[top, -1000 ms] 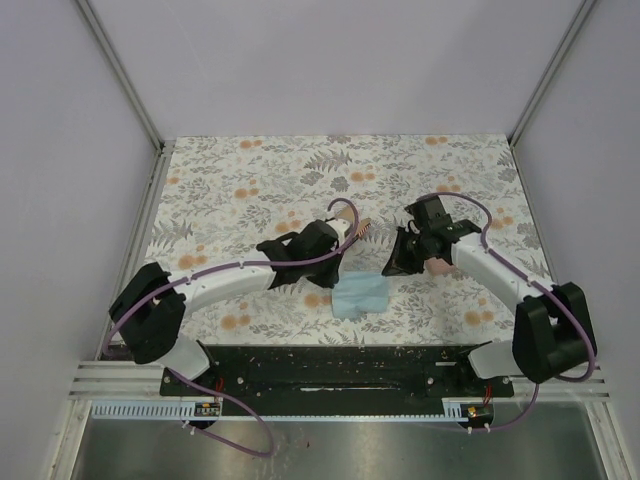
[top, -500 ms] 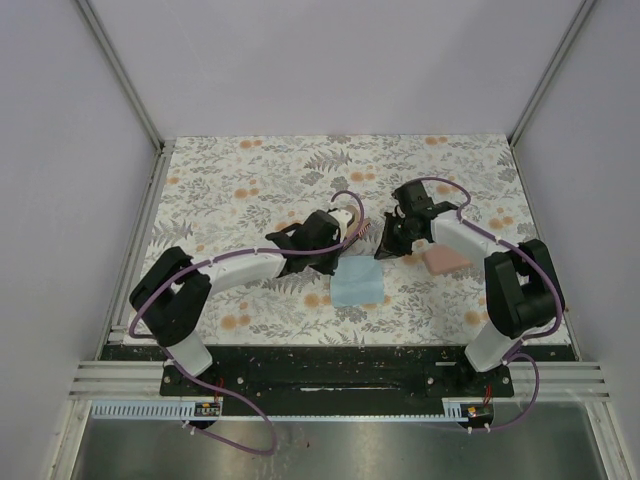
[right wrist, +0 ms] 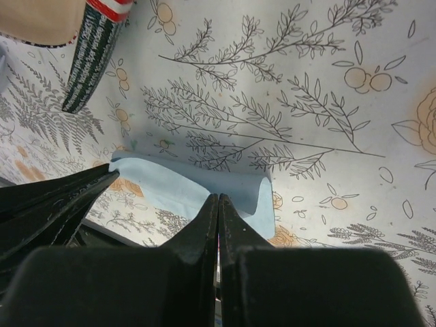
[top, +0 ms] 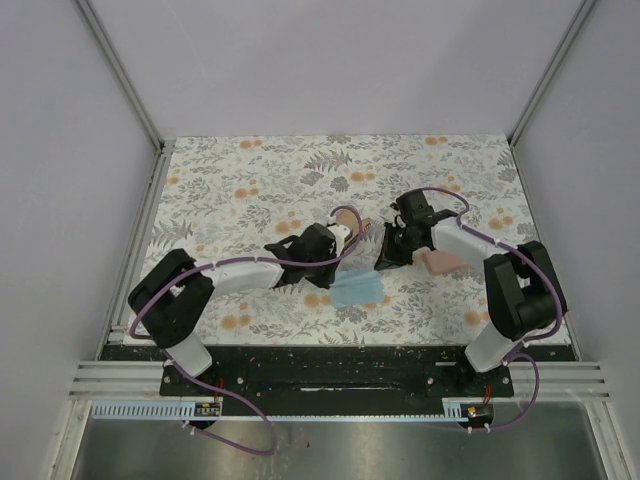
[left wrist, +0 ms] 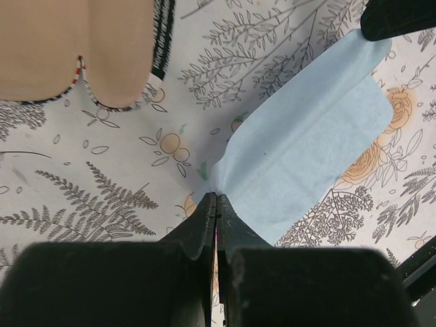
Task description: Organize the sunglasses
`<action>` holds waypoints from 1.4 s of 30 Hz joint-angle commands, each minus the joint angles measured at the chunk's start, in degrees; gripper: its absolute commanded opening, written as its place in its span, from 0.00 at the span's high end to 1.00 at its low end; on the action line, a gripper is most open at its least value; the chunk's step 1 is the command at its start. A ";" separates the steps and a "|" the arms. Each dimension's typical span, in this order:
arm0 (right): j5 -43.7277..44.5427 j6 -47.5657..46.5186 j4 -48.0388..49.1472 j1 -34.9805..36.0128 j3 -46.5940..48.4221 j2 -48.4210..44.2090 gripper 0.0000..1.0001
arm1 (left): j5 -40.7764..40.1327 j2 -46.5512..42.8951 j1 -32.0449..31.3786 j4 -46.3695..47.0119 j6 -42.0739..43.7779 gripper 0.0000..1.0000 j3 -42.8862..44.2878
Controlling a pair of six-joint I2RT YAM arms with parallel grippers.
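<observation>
No sunglasses show in any view. A light blue cloth (top: 358, 289) lies on the floral table, with its far edge raised and creased. My left gripper (top: 350, 264) is shut on the cloth's left far corner (left wrist: 306, 146), and the fabric fans out from the closed tips (left wrist: 216, 197). My right gripper (top: 385, 263) is shut on the far edge further right, where the cloth (right wrist: 174, 182) curls up around the closed tips (right wrist: 218, 196). The left gripper's dark fingers (right wrist: 61, 194) show at the left of the right wrist view.
A flag-printed case (top: 363, 229) with striped trim and a tan inside (left wrist: 102, 41) lies just beyond the cloth, and its striped edge (right wrist: 92, 44) is also in the right wrist view. A pink oblong case (top: 441, 263) lies right of the right gripper.
The right arm shifted a little, uncovering more of the pink case. Both grippers came down with the cloth's far edge, and the raised cloth is now lower and creased.
</observation>
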 commanded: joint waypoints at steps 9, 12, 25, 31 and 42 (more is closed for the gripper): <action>-3.47 -0.63 0.85 -0.34 -3.59 -6.19 1.00 | 1.59 -5.13 -2.79 3.43 0.66 0.98 -1.72; -4.09 -0.45 0.76 -0.25 -4.38 -6.37 1.00 | 1.24 -5.31 -3.58 3.35 0.31 0.98 -2.25; -5.15 -0.36 0.76 -0.25 -7.11 -6.72 1.00 | 0.18 -6.10 -4.81 3.08 -1.27 0.98 -4.18; -5.14 -0.36 0.76 -0.16 -7.46 -6.37 1.00 | 0.18 -6.19 -4.99 3.43 -2.15 0.98 -5.24; -3.40 0.16 0.50 -0.25 -8.60 -7.68 0.64 | 3.16 -7.32 -5.16 5.89 -3.91 0.69 -7.70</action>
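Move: The light-blue cloth is pinched by both hands at two corners, some 10 cm apart. Its lying near part is centred about 3 cm back, 5 cm left of and 2 cm below the left hand; from the right, 6 cm back, 4 cm left, 2 cm down. The open flag-print case is roughly 12 cm ahead and 2 cm right of the left hand, at its height; the pink case 13 cm right, 1 cm ahead and 1 cm below the right hand. The cloth's held edge is drawn back over its lying part by both hands together, about 5 cm towards the robot and away from the flag-print case. The left hand lifts slightly and swings a little right before sinking back; both end about 1 cm lower, near the table. Only at the very end do both pairs of fingers part a little, letting go of the corners. ##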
